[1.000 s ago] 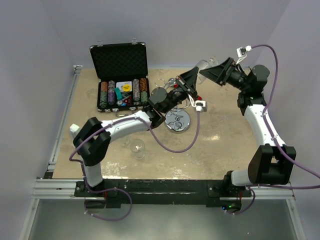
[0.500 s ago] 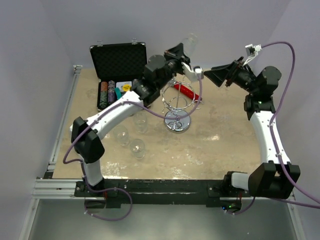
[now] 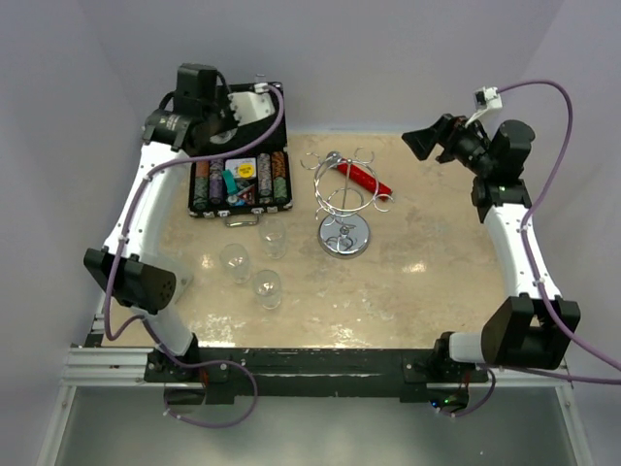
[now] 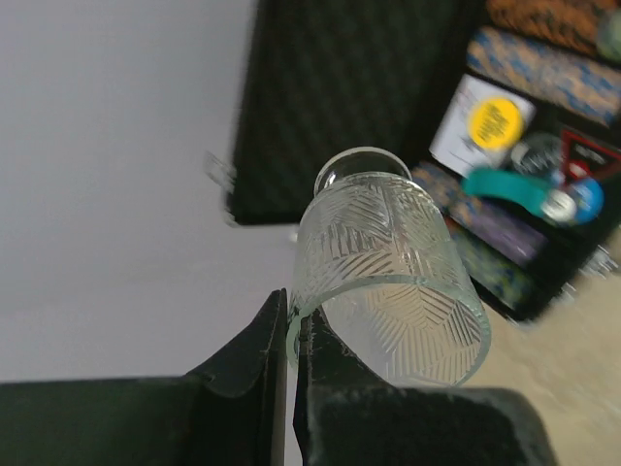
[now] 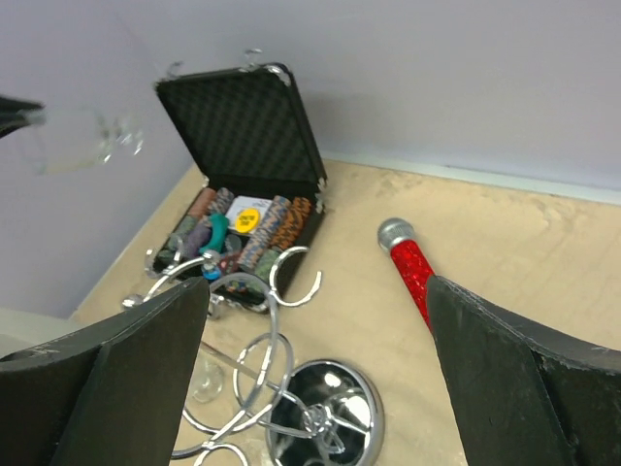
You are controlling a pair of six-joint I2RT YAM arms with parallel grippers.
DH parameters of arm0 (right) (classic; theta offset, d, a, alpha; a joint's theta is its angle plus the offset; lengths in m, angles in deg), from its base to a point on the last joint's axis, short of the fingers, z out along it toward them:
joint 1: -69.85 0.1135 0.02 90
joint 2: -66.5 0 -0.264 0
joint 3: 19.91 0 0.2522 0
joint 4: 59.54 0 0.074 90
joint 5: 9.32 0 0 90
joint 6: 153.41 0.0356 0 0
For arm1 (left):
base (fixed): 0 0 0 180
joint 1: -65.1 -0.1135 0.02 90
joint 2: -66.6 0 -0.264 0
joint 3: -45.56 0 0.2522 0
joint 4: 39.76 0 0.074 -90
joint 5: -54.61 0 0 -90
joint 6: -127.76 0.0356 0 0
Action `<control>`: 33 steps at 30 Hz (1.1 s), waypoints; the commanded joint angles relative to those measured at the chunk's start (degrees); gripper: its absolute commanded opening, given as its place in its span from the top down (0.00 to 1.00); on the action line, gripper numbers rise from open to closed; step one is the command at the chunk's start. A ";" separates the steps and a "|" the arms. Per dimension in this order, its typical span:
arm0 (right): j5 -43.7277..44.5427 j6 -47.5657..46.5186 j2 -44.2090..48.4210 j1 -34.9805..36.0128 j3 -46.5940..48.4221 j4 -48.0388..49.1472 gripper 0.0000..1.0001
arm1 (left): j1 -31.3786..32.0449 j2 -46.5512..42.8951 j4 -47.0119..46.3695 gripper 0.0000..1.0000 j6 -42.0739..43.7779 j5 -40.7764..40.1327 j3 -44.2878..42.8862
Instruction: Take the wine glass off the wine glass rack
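Note:
The chrome wine glass rack stands mid-table on its round mirrored base; its loops hold no glass. It also shows in the right wrist view. My left gripper is raised high at the back left, over the black chip case. It is shut on the rim of a clear patterned wine glass, one finger inside the bowl and one outside. The glass shows faintly against the wall in the right wrist view. My right gripper is open and empty, up to the right of the rack.
The open black chip case sits at the back left. A red glittery microphone lies behind the rack. Three clear glasses stand on the table left of the rack's base.
My left arm has swung left with the wine glass, from beside the rack to above the chip case. My right gripper has drawn back a little to the right.

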 commanded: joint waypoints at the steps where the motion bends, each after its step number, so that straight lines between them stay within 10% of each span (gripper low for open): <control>1: 3.43 -3.14 -1.51 -0.20 2.38 -1.87 0.01 | -5.92 -2.85 21.36 1.00 -8.21 8.98 0.08; 33: 4.83 -4.11 2.62 -2.39 -3.07 -2.83 0.01 | -9.63 8.23 26.40 1.00 -17.35 17.61 18.28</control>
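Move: The wine glass already pinched in the left fingers is bound for bare table about 14 cm back, 3 cm left and nearly 40 cm below the hand. The nearest standing glass is roughly 23 cm back, straight in line; a second is 17 cm back and 10 cm right, a third 30 cm back and 8 cm right. The poker case lies almost directly beneath, 2 cm ahead and 2 cm right. From the right hand, that bare spot is some 45 cm left and 7 cm back, far below. The wine glass, still pinched at its rim, is carried down some 25 cm by the left hand and brought back about 12 cm, from over the poker case towards bare table beside the standing glasses. An early swing left fades into mostly straight sinking, while the wrist tips some 60 degrees until the fingers point down. The empty right hand, fingers wide open, dips and rises again, easing slightly right. ##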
